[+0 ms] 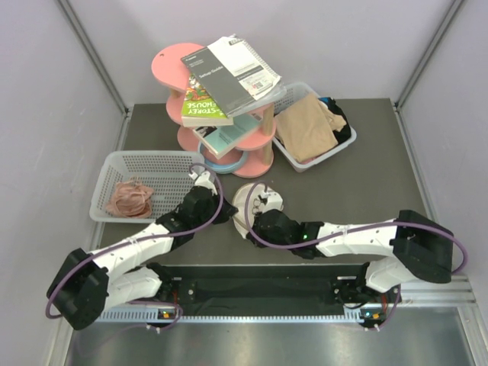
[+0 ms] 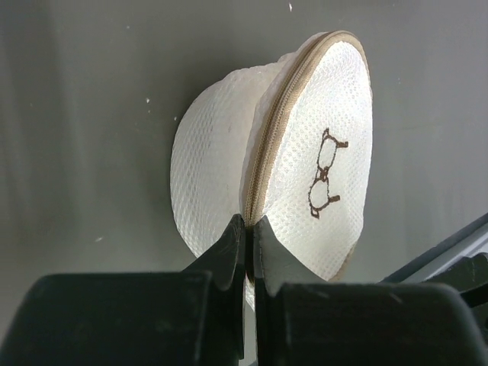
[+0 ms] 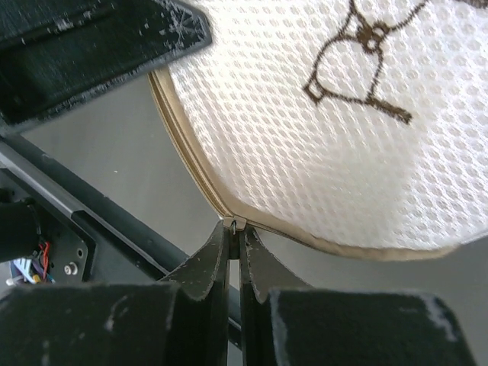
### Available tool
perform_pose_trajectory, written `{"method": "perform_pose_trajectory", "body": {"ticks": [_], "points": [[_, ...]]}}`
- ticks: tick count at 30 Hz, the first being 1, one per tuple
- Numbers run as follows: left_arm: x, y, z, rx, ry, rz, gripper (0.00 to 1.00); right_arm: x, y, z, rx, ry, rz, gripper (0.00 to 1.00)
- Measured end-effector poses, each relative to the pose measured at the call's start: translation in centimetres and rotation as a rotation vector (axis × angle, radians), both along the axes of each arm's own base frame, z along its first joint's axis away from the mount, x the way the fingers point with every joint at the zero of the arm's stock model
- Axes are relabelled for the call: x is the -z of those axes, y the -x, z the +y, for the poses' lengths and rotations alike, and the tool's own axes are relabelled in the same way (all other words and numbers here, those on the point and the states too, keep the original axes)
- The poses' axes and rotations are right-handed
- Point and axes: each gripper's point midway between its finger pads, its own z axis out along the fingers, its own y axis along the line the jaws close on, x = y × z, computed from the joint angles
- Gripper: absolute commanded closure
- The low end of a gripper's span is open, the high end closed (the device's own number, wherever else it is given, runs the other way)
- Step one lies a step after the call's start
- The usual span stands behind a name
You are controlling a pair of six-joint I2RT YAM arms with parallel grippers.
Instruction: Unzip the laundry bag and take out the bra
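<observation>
The laundry bag (image 2: 216,164), a round cream-white mesh pouch with a tan zipper round its rim and a dark bra outline (image 2: 324,174) on its face, is held off the dark table between both arms. My left gripper (image 2: 249,223) is shut on the bag's zipper seam at its lower edge. My right gripper (image 3: 235,227) is shut on the small metal zipper pull at the rim of the bag (image 3: 320,145). From above, the bag (image 1: 245,197) sits between the left gripper (image 1: 227,211) and right gripper (image 1: 258,216). The zipper looks closed. The bra is hidden.
A white mesh basket (image 1: 145,162) with a pinkish-brown bundle (image 1: 130,200) stands at the left. Behind are a pink tiered stand (image 1: 174,61) carrying books (image 1: 229,72) and a clear bin (image 1: 339,145) with tan cloth (image 1: 305,126). The black base rail (image 3: 99,229) lies close below.
</observation>
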Motion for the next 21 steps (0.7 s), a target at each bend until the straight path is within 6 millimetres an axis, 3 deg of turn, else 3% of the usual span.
{"method": "perform_pose_trajectory", "body": {"ticks": [4, 5, 6, 7, 10, 16, 21], "points": [[-0.1, -0.5, -0.1, 0.005, -0.019, -0.006, 0.96, 0.2, 0.1, -0.8, 0.015, 0.007, 0.002, 1.0], [-0.2, -0.6, -0.1, 0.005, -0.023, -0.009, 0.88, 0.4, 0.2, -1.0, 0.018, 0.013, 0.004, 1.0], [-0.2, -0.7, -0.1, 0.006, -0.025, -0.01, 0.71, 0.5, 0.2, -1.1, 0.018, 0.015, 0.005, 1.0], [-0.3, -0.8, -0.1, 0.006, -0.029, -0.012, 0.61, 0.6, 0.2, -1.2, 0.019, 0.021, 0.007, 1.0], [-0.4, -1.1, 0.2, 0.002, -0.05, -0.026, 0.42, 0.7, 0.3, -1.2, 0.019, 0.022, 0.011, 1.0], [-1.2, -0.8, 1.2, -0.026, -0.049, -0.03, 0.41, 0.9, 0.4, -1.1, 0.012, 0.025, 0.016, 1.0], [-2.6, -0.2, 1.1, -0.027, 0.006, -0.05, 0.46, 1.2, 0.3, -0.2, -0.004, 0.031, 0.027, 1.0]]}}
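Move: The left hand's shut fingers pinch the laundry bag's zipped edge; the bag's middle lies about 5 cm to its right, 2 cm farther out and 3 cm lower. The right hand holds the near zipper edge, the middle roughly 9 cm ahead, 1 cm right and 2 cm below. From the left hand, the white basket's middle is some 23 cm left and 9 cm ahead; the pink bra inside is 29 cm left and 5 cm ahead, both about 5 cm lower. The left hand eases about 1 cm forward as its fingers open to a bit over half and let go of the laundry bag's zipper edge, then it backs off, rising about 2.5 cm with a 1 cm shift left, fingers left open above the bag. The right hand stays shut on its stretch of the near edge, drawing about 1 cm further to its right, then returning left by as much while sinking about 1 cm. ##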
